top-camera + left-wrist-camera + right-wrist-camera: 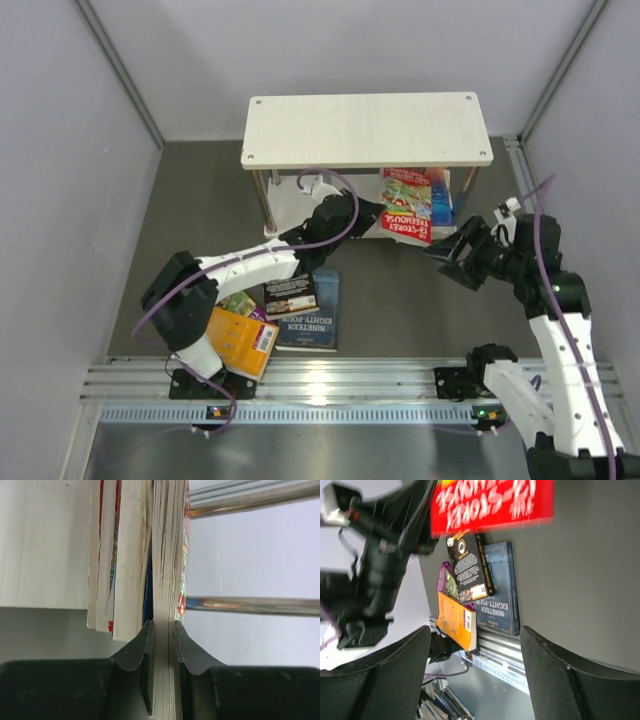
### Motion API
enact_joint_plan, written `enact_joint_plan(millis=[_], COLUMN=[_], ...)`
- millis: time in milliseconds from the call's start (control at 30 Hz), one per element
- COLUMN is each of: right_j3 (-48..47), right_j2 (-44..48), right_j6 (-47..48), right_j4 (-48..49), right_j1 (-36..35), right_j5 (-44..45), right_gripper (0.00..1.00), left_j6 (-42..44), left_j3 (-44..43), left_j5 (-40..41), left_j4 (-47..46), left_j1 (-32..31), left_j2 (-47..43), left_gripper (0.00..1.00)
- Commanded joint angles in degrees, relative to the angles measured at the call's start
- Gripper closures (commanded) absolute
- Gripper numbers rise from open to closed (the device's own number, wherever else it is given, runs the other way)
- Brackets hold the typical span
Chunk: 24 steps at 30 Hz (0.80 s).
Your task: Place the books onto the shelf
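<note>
The shelf (365, 130) stands at the back, with several books stacked flat at the right end of its lower tier. My left gripper (368, 213) reaches under the top board and is shut on the page edge of the red book (408, 215), which leans out at the front. In the left wrist view the left gripper (163, 627) pinches that book (165, 570) on top of other flat books (127, 555). My right gripper (450, 255) hangs just right of the red book, open and empty. The right wrist view shows the right gripper (476, 630) with nothing between its fingers.
On the floor near the left arm's base lie a dark blue book (320, 315), a black book (290, 295), an orange book (243, 340) and a purple-green one (238, 302). Grey walls close in both sides. A metal rail (350, 385) runs along the near edge.
</note>
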<state>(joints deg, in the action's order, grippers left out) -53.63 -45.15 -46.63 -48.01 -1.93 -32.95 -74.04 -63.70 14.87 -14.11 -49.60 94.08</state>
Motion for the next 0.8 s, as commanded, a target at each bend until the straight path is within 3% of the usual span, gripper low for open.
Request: enact_joint_plan(millis=[0,267,467,767], right_j3=[-0.77,-1.04,-0.95,0.01], right_j2=[5.41,12.89,14.21,15.00], right_j6=[1.18,5.41,6.11,8.57], right_j4=[-9.37,-21.59,-23.01,-24.76], right_j1=[0.79,0.79,0.79,0.70], right_j5=[1.66,2.19,1.31,0.78], right_gripper=[0.28,0.28,0.28,0.28], left_j6=[-4.52,-9.63,-10.07,-8.22], left_j3=[-2.30,-2.57,-4.50,-13.81], left_j5=[2.35,3.57,6.83,3.67], left_j4=[-9.52,-19.46,-18.94,-12.97], left_j1=[0.03,-0.23,-0.23,-0.32], left_j2=[3.55,11.03,13.23,18.94], left_gripper=[1.00,1.00,1.00,0.97])
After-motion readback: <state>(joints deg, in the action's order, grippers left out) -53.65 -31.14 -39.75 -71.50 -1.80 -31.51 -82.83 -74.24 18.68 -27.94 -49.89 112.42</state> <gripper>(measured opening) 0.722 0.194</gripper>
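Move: The left hand already grips the left edge of the red book. The pile it is bound for lies flat on the right side of the lower shelf, its middle about 8 cm ahead of this hand, 11 cm to its right and some 5 cm below. The shelf's front right post stands roughly 20 cm to the right and 4 cm ahead. From the empty right hand the pile is about 15 cm ahead, 3 cm left and 7 cm lower. Still pinching the red book's edge, the left hand carries it forward and to the right by about 5 cm each way, farther in over the pile; it sinks nearly 3 cm early on, then runs almost level, its left side dipping some 10 degrees. The right hand, fingers staying open, draws back about 10 cm from the shelf and sinks a little, slowing. ##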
